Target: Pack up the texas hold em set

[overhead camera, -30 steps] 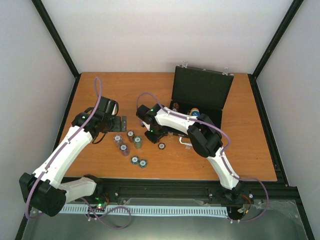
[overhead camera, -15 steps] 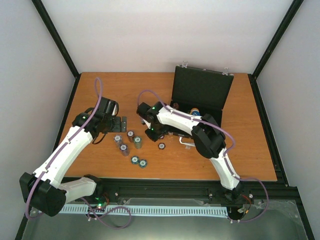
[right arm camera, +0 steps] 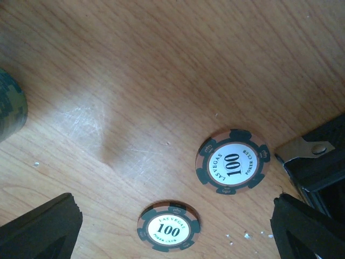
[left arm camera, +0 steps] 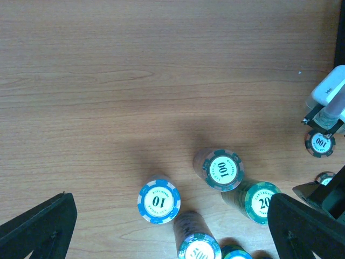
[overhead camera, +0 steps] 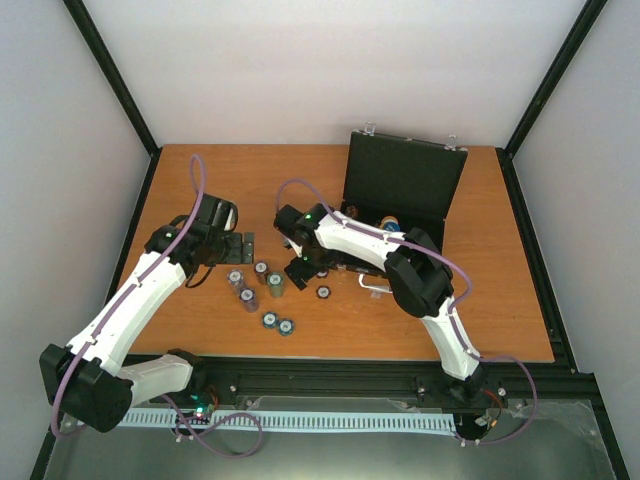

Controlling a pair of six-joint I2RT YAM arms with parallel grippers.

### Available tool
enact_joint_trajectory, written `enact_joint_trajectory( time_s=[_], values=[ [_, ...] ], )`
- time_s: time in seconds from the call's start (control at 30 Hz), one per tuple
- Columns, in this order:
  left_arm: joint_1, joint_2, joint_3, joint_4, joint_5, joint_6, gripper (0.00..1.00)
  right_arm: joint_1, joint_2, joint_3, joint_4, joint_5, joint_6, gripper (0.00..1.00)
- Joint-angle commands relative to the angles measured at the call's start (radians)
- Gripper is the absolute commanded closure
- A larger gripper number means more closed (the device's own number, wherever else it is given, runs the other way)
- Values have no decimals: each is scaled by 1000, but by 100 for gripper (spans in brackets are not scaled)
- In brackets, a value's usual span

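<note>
The black case (overhead camera: 400, 195) stands open at the back right, lid up, with a blue disc (overhead camera: 390, 225) inside. Small stacks of poker chips (overhead camera: 261, 280) stand in front of it on the table. My right gripper (overhead camera: 302, 270) hovers open over two flat "100" chips (right arm camera: 233, 161) (right arm camera: 168, 226); neither touches its fingers (right arm camera: 40, 229). My left gripper (overhead camera: 235, 248) hangs open above the stacks marked 10 (left arm camera: 159, 200), 100 (left arm camera: 222, 169) and 20 (left arm camera: 261, 202), holding nothing.
The case's corner with a silver latch (right arm camera: 304, 147) lies just right of the right gripper (right arm camera: 175, 208). The silver handle (overhead camera: 372, 285) juts from the case's front. Two more chip stacks (overhead camera: 278, 323) sit nearer the arms' bases. White walls enclose the table (overhead camera: 180, 190).
The right gripper's jaws have spread from partly shut to wide open, and its wrist has stayed roughly in place. The left arm has not moved.
</note>
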Motion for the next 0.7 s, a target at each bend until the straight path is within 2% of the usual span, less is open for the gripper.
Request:
enact_joint_trajectory(
  time_s=[0.0,0.1,0.23,0.33,0.67],
  values=[
    [-1,6,8,17,-2,19,0,4,-29,1,6,7,39,3],
    [-1,11,12,19,0,21,0,1,-14,24,-4,9,109,6],
    [-1,11,27,14,0,30,0,0,-24,17,-10,26,240,16],
    [-1,3,33,6,16,39,0,0,-32,0,-9,47,321,20],
    [-1,-77,18,-24,56,79,0,-5,-45,-22,89,95,615,28]
  ],
)
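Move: The right hand hangs some 3 cm above the table. The brown 100 chip near the case lies about 3 cm ahead and 1 cm to its right; the second brown 100 chip lies roughly 2 cm back and 1 cm right. The open case's near-left corner is some 5 cm ahead and 4 cm right, the green 20 stack about 9 cm left and 3 cm back. From the left hand, the case-side chip lies some 20 cm right, 2 cm ahead and 18 cm below. Touching nothing, the right hand stays low over the chips and lines up on the brown 100 chip beside the case. It turns clockwise some 25 degrees and draws its wide-open fingers in to about three quarters, holding its height, then eases forward about 1.5 cm towards that chip. ##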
